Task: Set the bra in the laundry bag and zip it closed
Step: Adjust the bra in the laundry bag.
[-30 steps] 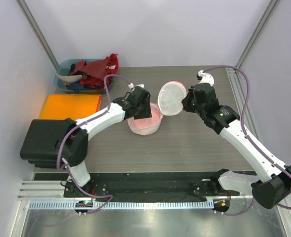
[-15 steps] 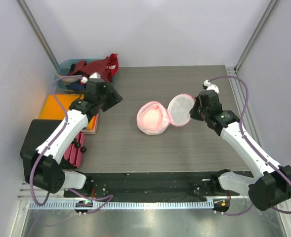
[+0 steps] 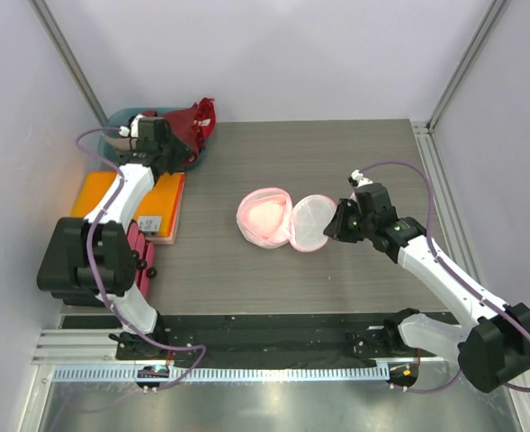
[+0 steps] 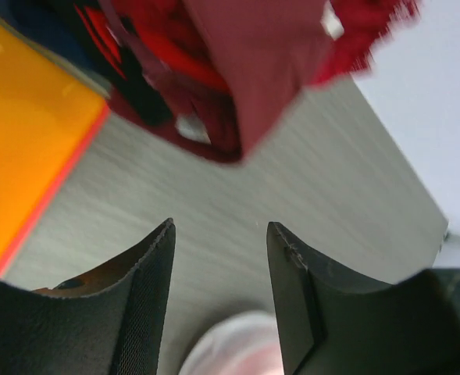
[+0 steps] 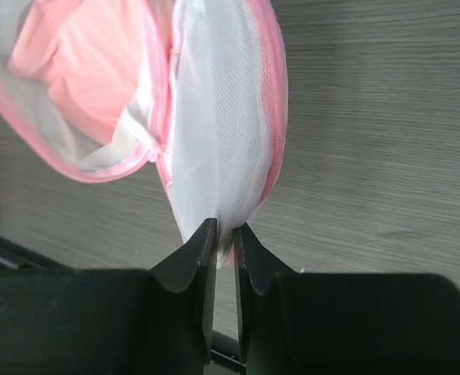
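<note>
The laundry bag [image 3: 266, 219], white mesh with pink zip trim, lies unzipped at the table's middle. Something pink fills it, the bra [image 5: 89, 78] as far as I can tell. Its round lid [image 3: 311, 222] is folded out to the right. My right gripper [image 3: 338, 223] holds the lid's right rim. In the right wrist view the gripper [image 5: 224, 226] is nearly shut, with the lid's white mesh [image 5: 218, 133] pinched between its fingers. My left gripper [image 3: 176, 146] is at the back left by the clothes bin. In the left wrist view this gripper [image 4: 220, 225] stands open with nothing between its fingers.
A teal bin [image 3: 112, 121] heaped with red and dark clothes [image 3: 193, 121] stands at the back left corner. An orange board [image 3: 125, 193] lies in front of it. Red garments [image 4: 237, 70] hang just ahead of the left fingers. Dark red items [image 3: 139, 261] lie by the left arm.
My left arm has swung away from the bag to the back left bin. My right gripper has lowered the lid from upright to nearly flat, and its jaws have eased apart slightly.
</note>
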Tool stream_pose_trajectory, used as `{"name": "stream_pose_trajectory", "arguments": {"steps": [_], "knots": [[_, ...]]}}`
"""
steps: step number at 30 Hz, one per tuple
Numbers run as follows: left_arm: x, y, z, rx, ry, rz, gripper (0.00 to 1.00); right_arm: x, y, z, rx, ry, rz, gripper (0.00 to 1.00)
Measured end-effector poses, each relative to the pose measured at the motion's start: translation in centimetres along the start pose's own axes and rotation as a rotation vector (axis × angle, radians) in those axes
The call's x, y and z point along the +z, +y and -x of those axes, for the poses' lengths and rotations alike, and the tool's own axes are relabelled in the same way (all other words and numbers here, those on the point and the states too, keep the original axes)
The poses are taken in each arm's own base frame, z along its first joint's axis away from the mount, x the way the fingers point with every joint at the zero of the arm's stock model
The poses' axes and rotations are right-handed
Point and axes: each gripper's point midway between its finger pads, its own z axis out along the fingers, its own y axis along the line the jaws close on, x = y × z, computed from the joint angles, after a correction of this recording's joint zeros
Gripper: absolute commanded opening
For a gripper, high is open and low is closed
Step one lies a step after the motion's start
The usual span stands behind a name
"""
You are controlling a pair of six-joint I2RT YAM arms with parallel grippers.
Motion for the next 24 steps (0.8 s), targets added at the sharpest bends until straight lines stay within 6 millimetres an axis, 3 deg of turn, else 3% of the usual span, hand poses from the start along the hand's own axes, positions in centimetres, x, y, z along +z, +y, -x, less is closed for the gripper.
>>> {"name": "stream_pose_trajectory", "arguments": {"steps": [5,10,13,17,20,21,24], "knots": [[4.5,1.5,2.9,-0.066,-0.035,0.032,0.5,-0.5,1.3,-1.6,-0.012,0.021,0.074,0.43],[6.6,-1.3,4.7,-0.095,-0.066,-0.029,0.47,-0.3,1.0,-2.4,-0.021,0.041,0.073,0.68],[7.0,-2.4,5.3,-0.126,-0.079,-0.052,0.44,-0.2,0.9,-2.3,-0.035,0.039,0.068,0.77],[8.3,-3.0,5.8,-0.176,-0.082,-0.061,0.4,-0.2,0.4,-2.1,-0.057,0.024,0.047,0.8],[9.7,-2.8,5.4,-0.21,-0.069,-0.051,0.25,-0.2,0.1,-2.0,-0.07,0.019,0.032,0.82],[10.0,-2.7,5.2,-0.221,-0.065,-0.047,0.15,-0.2,0.1,-2.0,-0.073,0.02,0.03,0.82],[10.8,-2.1,4.5,-0.236,-0.046,-0.031,0.09,-0.2,0.0,-2.0,-0.077,0.018,0.027,0.83]]}}
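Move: The maroon bra in the laundry basket is about 14 cm ahead of the left hand, 3 cm to its left and 5 cm lower. The basket's middle is some 16 cm ahead and 12 cm left, and the orange box about 18 cm left and 5 cm back. The right hand still has the edge of the laundry bag's lid at its fingertips, the lid's middle some 5 cm left, 4 cm ahead and 4 cm below; the bag is about 16 cm left and 12 cm ahead. The left hand reaches forward some 12 cm to the maroon bra in the basket, dips slightly and lifts again on the way, then sinks the last 3 cm while rolling about 10 degrees with its left side down, as its half-open fingers close and pinch the bra's edge. Meanwhile the right hand eases back about 2 cm and a touch down, and its fingers open wide to let go of the lid, staying above it. ##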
